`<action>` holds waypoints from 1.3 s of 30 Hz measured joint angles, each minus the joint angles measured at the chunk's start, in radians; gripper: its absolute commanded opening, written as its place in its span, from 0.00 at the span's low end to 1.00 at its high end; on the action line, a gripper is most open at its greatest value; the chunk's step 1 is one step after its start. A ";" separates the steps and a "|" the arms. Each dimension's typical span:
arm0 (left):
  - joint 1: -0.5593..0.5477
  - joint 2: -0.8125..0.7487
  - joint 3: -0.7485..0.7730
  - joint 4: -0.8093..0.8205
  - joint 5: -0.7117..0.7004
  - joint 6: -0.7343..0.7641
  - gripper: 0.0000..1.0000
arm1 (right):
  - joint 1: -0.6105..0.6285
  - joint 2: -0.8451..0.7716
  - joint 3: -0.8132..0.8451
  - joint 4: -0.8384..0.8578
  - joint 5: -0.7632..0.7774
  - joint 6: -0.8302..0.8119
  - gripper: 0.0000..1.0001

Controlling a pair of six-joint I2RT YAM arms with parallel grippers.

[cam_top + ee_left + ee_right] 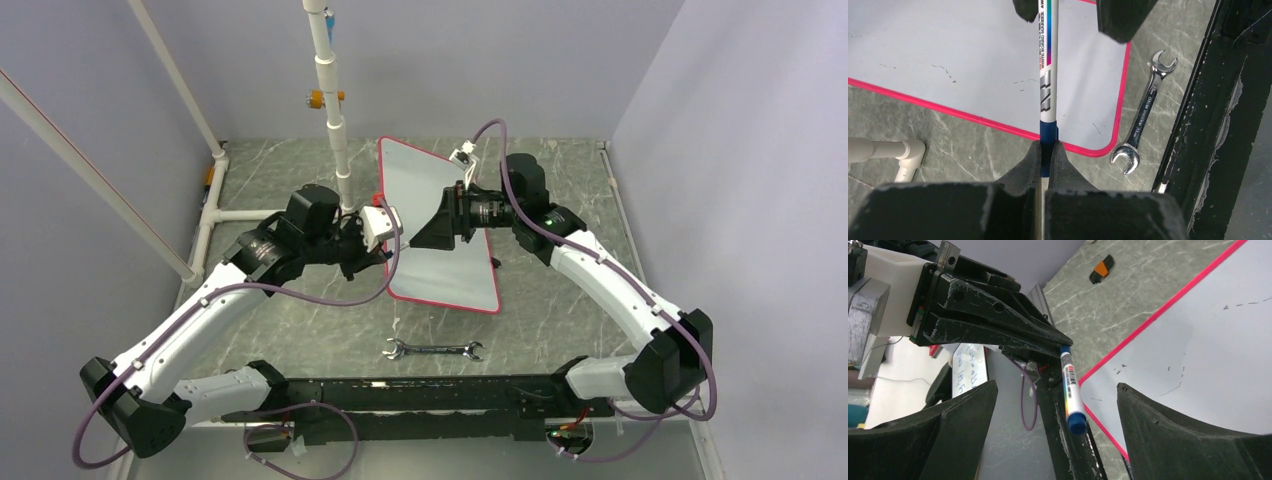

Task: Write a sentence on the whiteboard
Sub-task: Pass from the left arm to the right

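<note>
The whiteboard (450, 275) (948, 55) (1208, 350), white with a red-pink rim, lies flat on the grey table. No sentence is in view on it, only faint dark specks. My left gripper (385, 240) (1048, 147) is shut on the blue end of a white whiteboard marker (1048, 65) (1070, 390), held above the board's left edge. The marker's blue-capped end points at my right gripper (418, 237) (1057, 385). That gripper faces it with its fingers (1168, 430) spread wide on either side of the cap, not touching it.
A steel wrench (433, 350) (1143, 115) lies on the table just in front of the board. White pipe framing (335, 120) (903, 150) stands at the back left. The black base rail (420, 385) (1223, 100) runs along the near edge.
</note>
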 measured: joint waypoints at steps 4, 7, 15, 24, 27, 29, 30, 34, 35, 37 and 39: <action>-0.015 0.007 -0.008 0.002 -0.001 0.031 0.00 | 0.021 0.015 0.005 -0.025 -0.011 -0.019 0.87; -0.025 0.005 -0.021 0.006 -0.001 0.043 0.00 | 0.033 0.024 0.005 -0.048 -0.024 -0.036 0.84; -0.034 -0.001 -0.047 0.028 0.000 0.059 0.00 | 0.060 0.059 0.005 -0.072 -0.031 -0.061 0.68; -0.037 -0.015 -0.063 0.049 0.000 0.060 0.00 | 0.083 0.082 0.010 -0.071 -0.036 -0.064 0.56; -0.042 -0.019 -0.075 0.050 0.000 0.061 0.00 | 0.087 0.090 0.013 -0.072 -0.048 -0.068 0.55; -0.045 -0.025 -0.083 0.048 0.000 0.065 0.00 | 0.088 0.100 0.025 -0.079 -0.056 -0.077 0.53; -0.047 -0.028 -0.087 0.049 0.000 0.068 0.00 | 0.088 0.103 0.031 -0.079 -0.059 -0.083 0.52; -0.051 -0.043 -0.098 0.049 0.000 0.077 0.00 | 0.089 0.109 0.051 -0.093 -0.075 -0.097 0.48; -0.052 -0.045 -0.099 0.050 0.000 0.077 0.00 | 0.089 0.109 0.054 -0.095 -0.077 -0.100 0.47; -0.053 -0.047 -0.099 0.050 -0.001 0.077 0.00 | 0.089 0.109 0.056 -0.100 -0.082 -0.106 0.46; -0.053 -0.047 -0.099 0.050 -0.003 0.077 0.00 | 0.089 0.113 0.057 -0.107 -0.084 -0.113 0.45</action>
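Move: Level with nothing but air around it, the marker held by its capped end in the left fingers has its middle about 5 cm to the right hand's left, 1 cm back and 3 cm lower. The right fingertips are some 9 cm right of the left hand, 2 cm ahead and 4 cm higher. From the right hand, the whiteboard's middle lies about 8 cm ahead and 3 cm right, the wrench roughly 15 cm back and 2 cm right, both some 26 cm below. Easing down, back and left in about equal parts, roughly 4.5 cm in all, the right hand brings its wide-open fingers around the free end of the marker, turning some 10 degrees counter-clockwise and closing to about half open. The left hand keeps its pinch on the cap and sinks about 2 cm, drifting back 1.5 cm. ##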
